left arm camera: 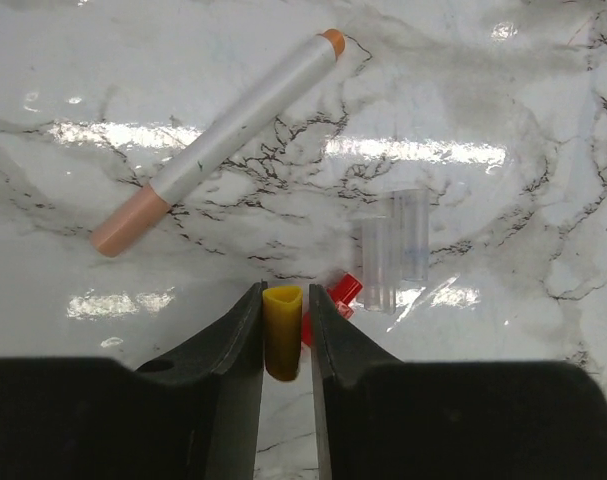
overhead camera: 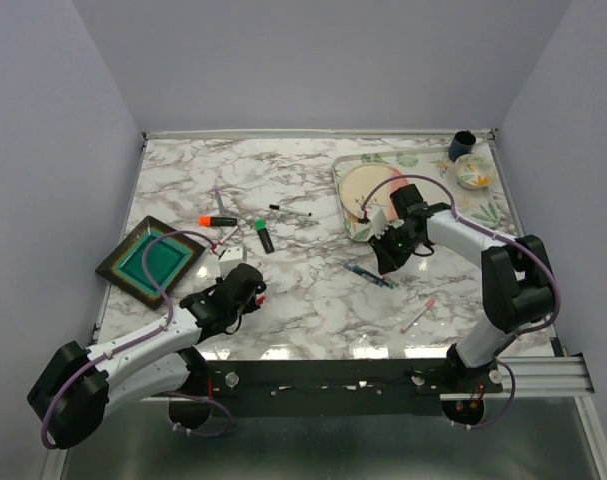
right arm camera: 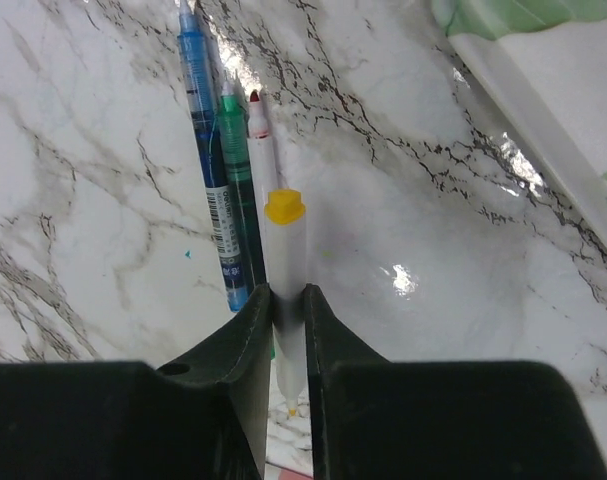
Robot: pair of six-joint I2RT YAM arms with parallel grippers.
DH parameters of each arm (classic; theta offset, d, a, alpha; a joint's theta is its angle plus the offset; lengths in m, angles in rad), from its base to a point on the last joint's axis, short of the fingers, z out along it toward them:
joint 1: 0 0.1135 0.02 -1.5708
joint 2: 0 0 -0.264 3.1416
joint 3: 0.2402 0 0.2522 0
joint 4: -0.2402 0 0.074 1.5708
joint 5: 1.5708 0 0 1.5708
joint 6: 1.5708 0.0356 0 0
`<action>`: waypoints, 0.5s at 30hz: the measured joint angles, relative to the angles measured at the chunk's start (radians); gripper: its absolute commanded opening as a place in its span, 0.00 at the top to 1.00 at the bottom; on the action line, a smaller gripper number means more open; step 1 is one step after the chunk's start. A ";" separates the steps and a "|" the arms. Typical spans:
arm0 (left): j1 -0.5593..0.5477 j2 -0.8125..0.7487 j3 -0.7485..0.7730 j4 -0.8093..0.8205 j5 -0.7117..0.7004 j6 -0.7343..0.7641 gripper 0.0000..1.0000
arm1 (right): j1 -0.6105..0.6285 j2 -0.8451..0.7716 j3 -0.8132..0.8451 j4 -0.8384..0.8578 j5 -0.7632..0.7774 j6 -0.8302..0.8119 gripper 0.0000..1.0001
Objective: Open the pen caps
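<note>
My left gripper (left arm camera: 283,292) (overhead camera: 251,290) is shut on a small yellow pen cap (left arm camera: 282,335), which sits against its left finger with only a sliver of space on the right. Just beyond it lie a red cap (left arm camera: 344,292) and two clear caps (left arm camera: 395,250). A white pen with orange ends (left arm camera: 223,140) lies farther out. My right gripper (right arm camera: 288,290) (overhead camera: 388,262) is shut on a white pen (right arm camera: 286,260) with a yellow end and a bare yellow tip. Beside it lie uncapped blue (right arm camera: 205,130), green (right arm camera: 235,160) and red-tipped (right arm camera: 258,140) pens.
An orange-capped highlighter (overhead camera: 219,220), a green-capped one (overhead camera: 264,235), a slim black pen (overhead camera: 291,211) and a pink pen (overhead camera: 419,314) lie on the marble table. A green square tray (overhead camera: 150,258) sits left. A floral tray (overhead camera: 483,205) with plate, bowl and cup stands back right.
</note>
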 measured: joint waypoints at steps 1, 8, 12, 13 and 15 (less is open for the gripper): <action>0.002 0.008 0.003 0.006 0.009 0.005 0.65 | 0.005 0.007 0.005 -0.002 0.002 -0.003 0.68; 0.005 0.039 0.011 0.024 0.042 0.024 0.60 | 0.020 0.040 0.024 -0.016 0.008 -0.010 0.58; 0.006 0.040 0.014 0.024 0.054 0.029 0.50 | 0.022 0.041 0.027 -0.025 0.008 -0.011 0.57; 0.006 0.040 0.018 0.023 0.057 0.031 0.46 | 0.022 0.040 0.028 -0.027 0.008 -0.011 0.57; 0.006 0.038 0.026 0.022 0.064 0.032 0.38 | 0.022 0.037 0.028 -0.030 0.008 -0.012 0.56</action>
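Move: The yellow cap, already pinched in the left fingers, hangs just above the table. The red cap it goes beside is about 1 cm ahead and 2 cm to the right, the clear caps 2 cm ahead and 4 cm right, the peach pen 7 cm ahead and 4 cm left. The right hand holds the uncapped yellow pen. From it the red-tipped pen lies level, 5 cm left, the green pen 1 cm back and 6 left, the blue pen 2 back and 7 left. All are roughly 1 cm lower. The yellow cap and the yellow pen are let go together, low over the table: both grippers spread from a narrow grip to nearly half open. The left hand drifts about 1 cm right towards the red cap while opening; the right stays nearly in place, sinking a mere half centimetre, its fingers opening around the pen close beside the red-tipped pen. ##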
